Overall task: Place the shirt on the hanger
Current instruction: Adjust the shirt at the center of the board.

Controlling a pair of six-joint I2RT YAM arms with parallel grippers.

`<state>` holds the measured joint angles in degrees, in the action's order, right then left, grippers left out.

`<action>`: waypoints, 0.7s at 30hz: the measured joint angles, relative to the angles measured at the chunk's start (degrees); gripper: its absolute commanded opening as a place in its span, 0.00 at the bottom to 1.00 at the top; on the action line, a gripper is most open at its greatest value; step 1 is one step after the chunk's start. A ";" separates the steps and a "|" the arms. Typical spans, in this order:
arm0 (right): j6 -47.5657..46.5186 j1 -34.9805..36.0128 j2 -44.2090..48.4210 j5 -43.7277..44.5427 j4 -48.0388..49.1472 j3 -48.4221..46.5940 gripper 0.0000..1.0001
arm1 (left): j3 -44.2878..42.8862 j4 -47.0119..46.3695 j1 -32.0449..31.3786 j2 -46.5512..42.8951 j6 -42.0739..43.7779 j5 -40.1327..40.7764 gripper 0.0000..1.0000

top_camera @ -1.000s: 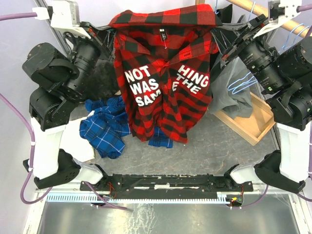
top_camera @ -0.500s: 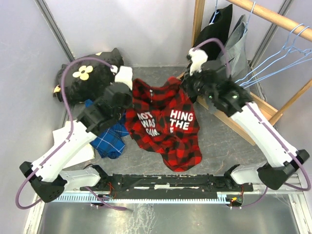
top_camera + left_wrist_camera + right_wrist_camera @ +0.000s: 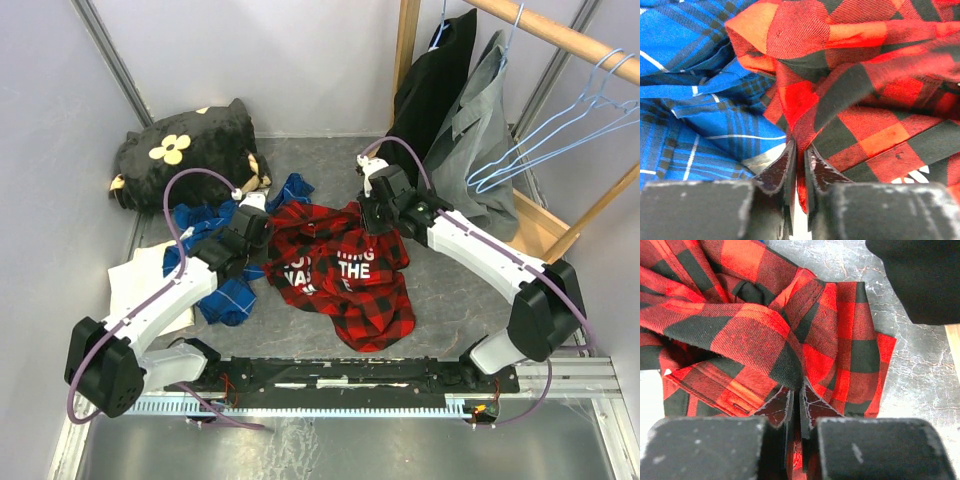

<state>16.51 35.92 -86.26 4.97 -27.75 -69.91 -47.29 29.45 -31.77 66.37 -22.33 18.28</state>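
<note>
The red-and-black plaid shirt with white lettering lies bunched on the grey table in the middle. My left gripper is shut on a fold at its left edge. My right gripper is shut on a fold at its upper right. The shirt fills part of the left wrist view and the right wrist view. Light-blue wire hangers hang from the wooden rail at the upper right, apart from both grippers.
A blue plaid shirt lies left of the red one, also in the left wrist view. A black flowered garment lies at the back left. Black and grey garments hang from the rail. A white cloth lies at left.
Both arms have come down from a high lift and lowered the shirt onto the table, where it has bunched up. Both grippers still hold it.
</note>
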 measured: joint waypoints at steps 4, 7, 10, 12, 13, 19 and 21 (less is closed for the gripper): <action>0.37 0.00 0.33 -0.50 1.22 0.02 0.68 | -0.31 -0.68 0.55 -0.46 0.07 -2.47 0.48; -0.11 0.00 2.51 -0.90 1.03 0.02 0.89 | -0.94 -0.70 0.55 -2.01 0.09 -3.63 0.59; -0.90 -0.04 5.49 -1.07 -0.26 0.00 0.99 | -1.68 -0.68 0.55 -4.37 0.26 -3.96 0.78; -1.31 -0.04 7.85 -0.81 -1.55 0.00 0.99 | -2.16 -0.61 0.55 -5.95 0.37 -4.17 0.84; -1.31 -0.04 8.72 -0.50 -2.05 0.02 0.99 | -2.27 -0.57 0.55 -6.54 0.42 -4.35 0.86; -2.03 -0.04 14.40 3.91 -7.82 1.11 0.99 | -2.40 0.37 0.55 -9.20 0.76 -4.44 0.92; -2.47 -0.04 15.37 4.42 -9.38 1.92 0.99 | -2.71 1.31 0.55 -9.18 0.79 -4.26 0.95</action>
<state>14.04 35.88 -70.89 9.39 -37.12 -67.99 -50.00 30.76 -31.22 57.19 -21.54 14.02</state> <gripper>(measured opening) 0.990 0.918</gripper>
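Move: Both grippers still pinch the red-black shirt's two shoulders, just above the board: its middle lies about 14 cm right of the left hand and 6 cm back, a couple of centimetres below. From the right hand that middle is some 7 cm left, 9 cm back, about 2 cm lower. The blue shirt centres about 9 cm left of the left hand and 1 cm back, 2 cm lower; the black garment's lower end hangs roughly 9 cm ahead of the right hand and 1 cm to its right, about level in height. Both hands let go of the shirt's shoulders, their nearly shut fingers spreading wide where they are before the hands come up off the cloth, the left one lifting about 6 cm almost straight up while its fingertips tip up slightly. The right opens sooner and also rises some 6 cm, but swings out to the right and back towards its own base as it goes, about 5 cm right and 4 cm back, clear of the shirt's right shoulder and the folded cloth there. ##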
